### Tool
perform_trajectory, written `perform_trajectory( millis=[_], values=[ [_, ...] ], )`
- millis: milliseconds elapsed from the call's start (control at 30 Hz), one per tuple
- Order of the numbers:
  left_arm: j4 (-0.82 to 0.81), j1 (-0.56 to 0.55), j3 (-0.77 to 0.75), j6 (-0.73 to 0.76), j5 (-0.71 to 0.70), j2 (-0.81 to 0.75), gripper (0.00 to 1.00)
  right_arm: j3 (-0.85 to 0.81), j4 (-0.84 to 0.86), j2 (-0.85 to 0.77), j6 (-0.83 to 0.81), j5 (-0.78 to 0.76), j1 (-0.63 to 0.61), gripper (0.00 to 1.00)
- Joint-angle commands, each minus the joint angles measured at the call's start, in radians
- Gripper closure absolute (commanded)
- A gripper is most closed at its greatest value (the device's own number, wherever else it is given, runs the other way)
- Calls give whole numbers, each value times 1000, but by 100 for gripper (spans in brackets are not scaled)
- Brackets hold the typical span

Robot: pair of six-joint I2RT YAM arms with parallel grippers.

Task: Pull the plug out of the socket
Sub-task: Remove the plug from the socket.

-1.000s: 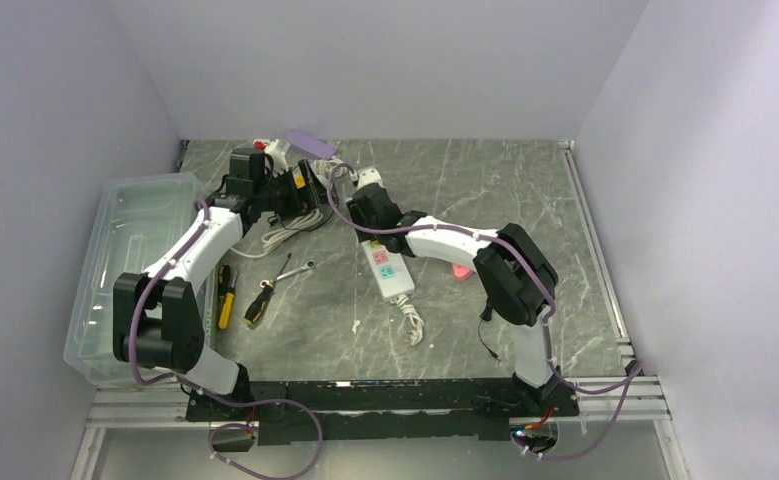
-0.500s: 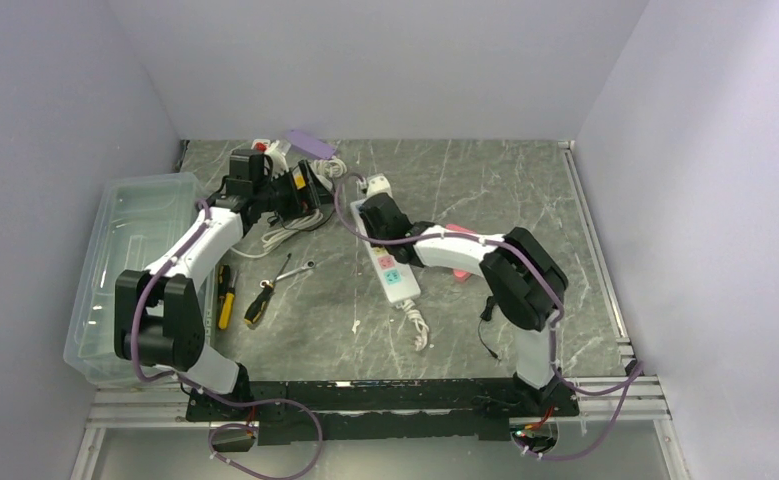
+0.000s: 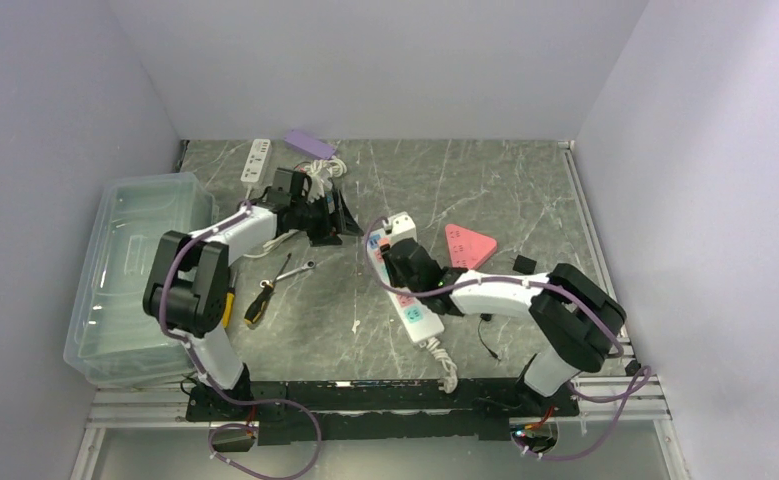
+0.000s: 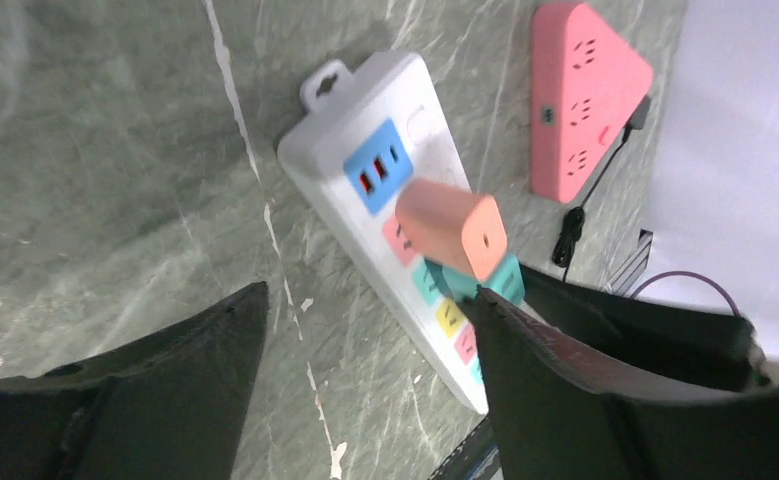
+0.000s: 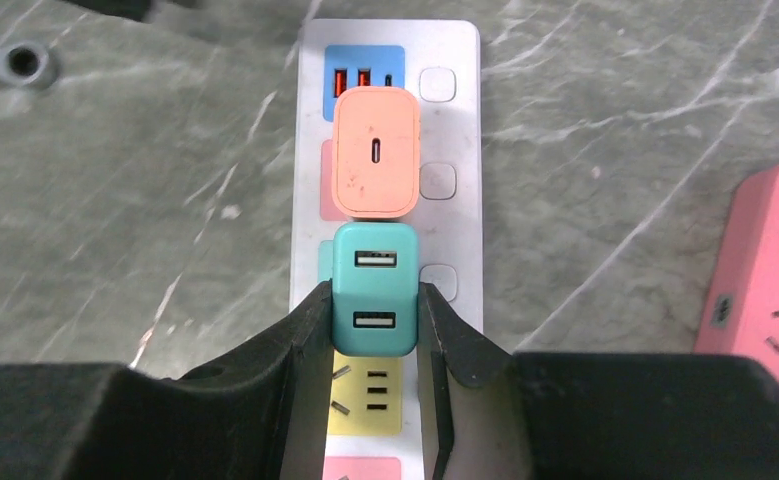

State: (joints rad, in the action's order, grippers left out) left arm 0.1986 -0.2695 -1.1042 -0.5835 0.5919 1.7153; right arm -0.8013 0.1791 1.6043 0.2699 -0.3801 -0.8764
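Note:
A white power strip [image 5: 455,120] lies on the grey table, also seen as the power strip [image 3: 420,315] and the power strip [image 4: 350,120]. An orange plug [image 5: 373,152] and a teal plug [image 5: 373,290] stand side by side in its sockets. My right gripper [image 5: 373,320] is shut on the teal plug, one finger on each side; the right gripper [image 3: 405,268] sits over the strip's middle. My left gripper [image 4: 365,300] is open and hovers just left of the strip, the orange plug [image 4: 450,225] and teal plug [image 4: 500,280] lying beyond its right finger. The left gripper [image 3: 333,218] holds nothing.
A pink triangular socket block [image 3: 468,245] lies right of the strip. A clear bin [image 3: 130,260] stands at the left. Screwdrivers [image 3: 260,300] and a wrench [image 3: 295,268] lie at the front left; a second white strip [image 3: 256,158], a purple item [image 3: 310,142] and a coiled white cable [image 3: 315,183] lie at the back left.
My right gripper has closed on the teal plug, and the strip has slid toward the near edge with it. My left arm has swung from the back toward the strip.

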Motion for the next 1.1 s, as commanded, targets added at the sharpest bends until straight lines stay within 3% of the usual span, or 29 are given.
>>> perform_trajectory(
  millis=[0, 300, 800, 1067],
  values=[
    [13, -17, -50, 34, 10, 66, 24, 61, 125, -63, 22, -62, -53, 100],
    [65, -54, -92, 64, -20, 177, 41, 49, 111, -23, 80, -67, -75, 100],
    [29, -59, -100, 72, -17, 234, 43, 11, 103, 20, 78, -54, -119, 100],
    [65, -60, -115, 83, -44, 274, 61, 3, 96, 27, 72, -52, -128, 100]
  ],
)
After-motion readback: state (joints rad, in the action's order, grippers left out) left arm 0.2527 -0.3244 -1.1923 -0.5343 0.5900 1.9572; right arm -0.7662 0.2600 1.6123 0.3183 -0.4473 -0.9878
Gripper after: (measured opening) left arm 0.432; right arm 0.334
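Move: The right hand already grips the teal plug, still in the white socket strip; the peach plug is about 3 cm ahead and 1 cm left, the pink power strip some 17 cm right and 3 cm ahead. From the left hand, the white strip's far end lies about 9 cm right, 2 cm ahead and 8 cm below, and the peach plug about 10 cm right and 1 cm back. Left hand sinks about 7 cm, closing around the strip's far-left corner; right drags plug and strip 4 cm back-left. ##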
